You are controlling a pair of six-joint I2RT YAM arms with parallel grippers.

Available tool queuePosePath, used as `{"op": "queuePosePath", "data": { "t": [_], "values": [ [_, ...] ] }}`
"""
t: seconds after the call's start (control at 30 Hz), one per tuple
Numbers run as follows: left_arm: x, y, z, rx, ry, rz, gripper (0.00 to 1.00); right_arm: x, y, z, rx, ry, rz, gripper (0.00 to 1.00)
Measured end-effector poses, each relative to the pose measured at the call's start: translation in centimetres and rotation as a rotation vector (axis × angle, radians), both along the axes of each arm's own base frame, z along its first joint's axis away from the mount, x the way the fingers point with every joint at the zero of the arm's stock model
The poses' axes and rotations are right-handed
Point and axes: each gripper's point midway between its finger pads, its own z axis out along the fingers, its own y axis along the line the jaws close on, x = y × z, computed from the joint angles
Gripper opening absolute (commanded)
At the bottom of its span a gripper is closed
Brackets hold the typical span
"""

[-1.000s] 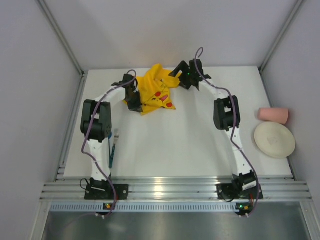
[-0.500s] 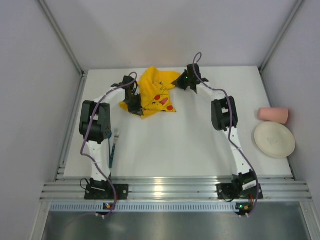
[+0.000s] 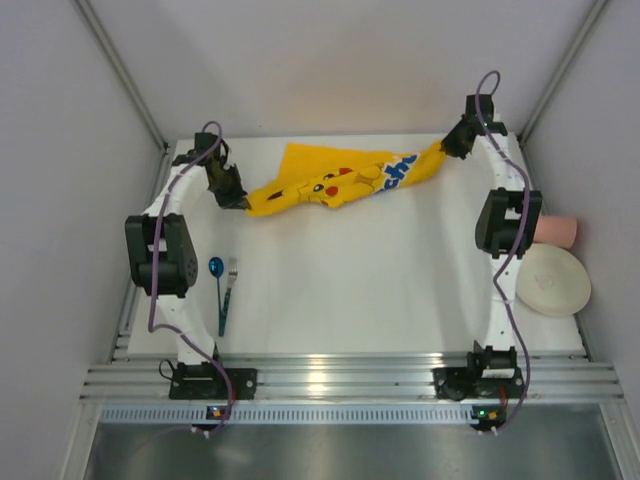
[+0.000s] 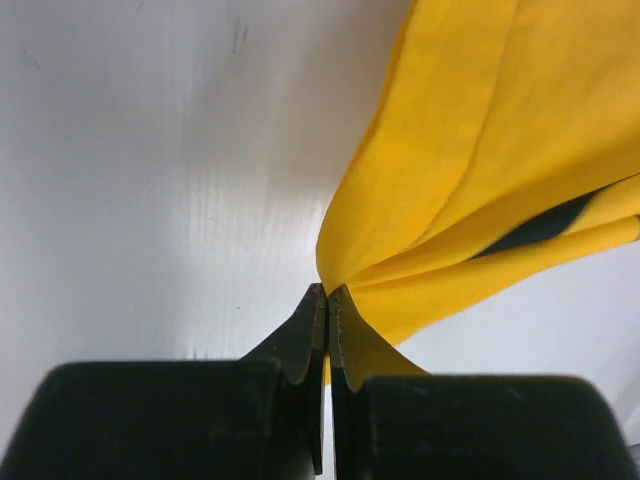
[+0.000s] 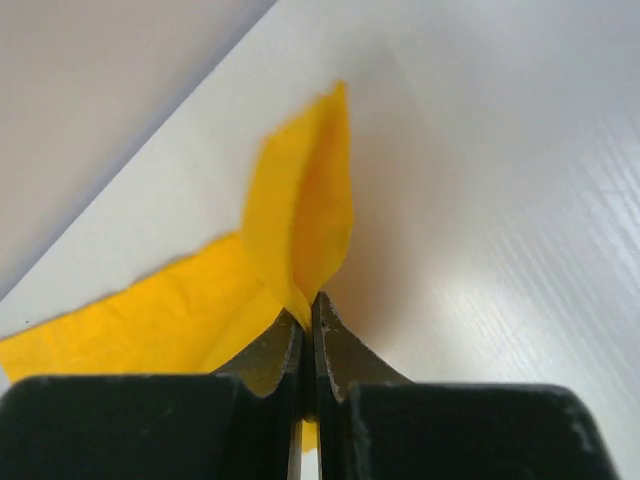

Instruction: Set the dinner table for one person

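Note:
The yellow Pikachu-print cloth [image 3: 335, 180] hangs stretched across the back of the white dinner table [image 3: 350, 290]. My left gripper [image 3: 237, 199] is shut on the cloth's left corner [image 4: 400, 240], its fingertips pinched tight on the fabric. My right gripper [image 3: 449, 146] is shut on the right corner [image 5: 300, 230] at the far right of the table. The cloth sags a little between the two grips.
A blue spoon [image 3: 217, 285] and a fork [image 3: 231, 275] lie side by side at the left, near my left arm. A cream plate [image 3: 548, 280] and a pink cup [image 3: 552, 231] on its side sit at the right edge, behind my right arm. Metal rails border the table.
Both arms have swung outward, left to the left and right to the right. The bunched cloth is now pulled out into a long band. My right gripper closed on its corner.

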Motion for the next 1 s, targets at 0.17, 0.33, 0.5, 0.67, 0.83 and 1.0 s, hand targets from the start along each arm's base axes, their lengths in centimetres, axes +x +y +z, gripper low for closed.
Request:
{"op": "queuePosePath", "data": {
  "t": [0.17,0.33,0.5,0.67,0.83,1.0],
  "values": [
    [0.3,-0.7,1.9,-0.008,-0.035,0.027,0.00,-0.5,-0.4,3.2,-0.054,-0.037,0.023,0.99],
    [0.1,-1.4,2.0,-0.065,-0.009,0.058,0.73,-0.2,2.2,4.2,-0.004,-0.080,0.132,1.00],
    [-0.3,-2.7,2.1,-0.109,0.012,0.058,0.98,-4.3,3.2,2.2,0.037,0.028,0.178,1.00],
    [0.7,-5.6,2.7,-0.109,-0.012,-0.007,0.98,-13.8,3.5,-0.7,0.058,0.215,0.202,1.00],
    [8.3,-7.9,4.5,-0.102,-0.159,-0.064,0.99,-18.5,4.2,-0.4,0.056,0.244,0.240,1.00],
    [15.1,-7.3,3.1,-0.085,-0.286,-0.024,0.99,-18.4,4.7,0.5,0.040,0.222,0.278,1.00]
  ]
}}
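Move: The yellow napkin hangs between both closed grippers, each pinching one end. Its middle is about 23 cm right, 10 cm ahead of the left hand, and 24 cm left, 8 cm back from the right, some 6 cm below both. Its free far-left corner lies about 20 cm ahead and 10 cm right of the left hand; the fork is 25 cm back and 4 left of that hand, the spoon 3 cm farther left. The pink cup lies 22 cm back and 27 right of the right hand. Lifting about 4 cm, the right hand opens wide and lets go of the napkin's end, then sweeps 18 cm back towards the base and down again, fingers tipping steeper, to its right end. The left rises 2 cm, releases its end slightly later, eases right, then reaches 15 cm forward over the cloth towards the far-left corner, fingers swinging outward. ##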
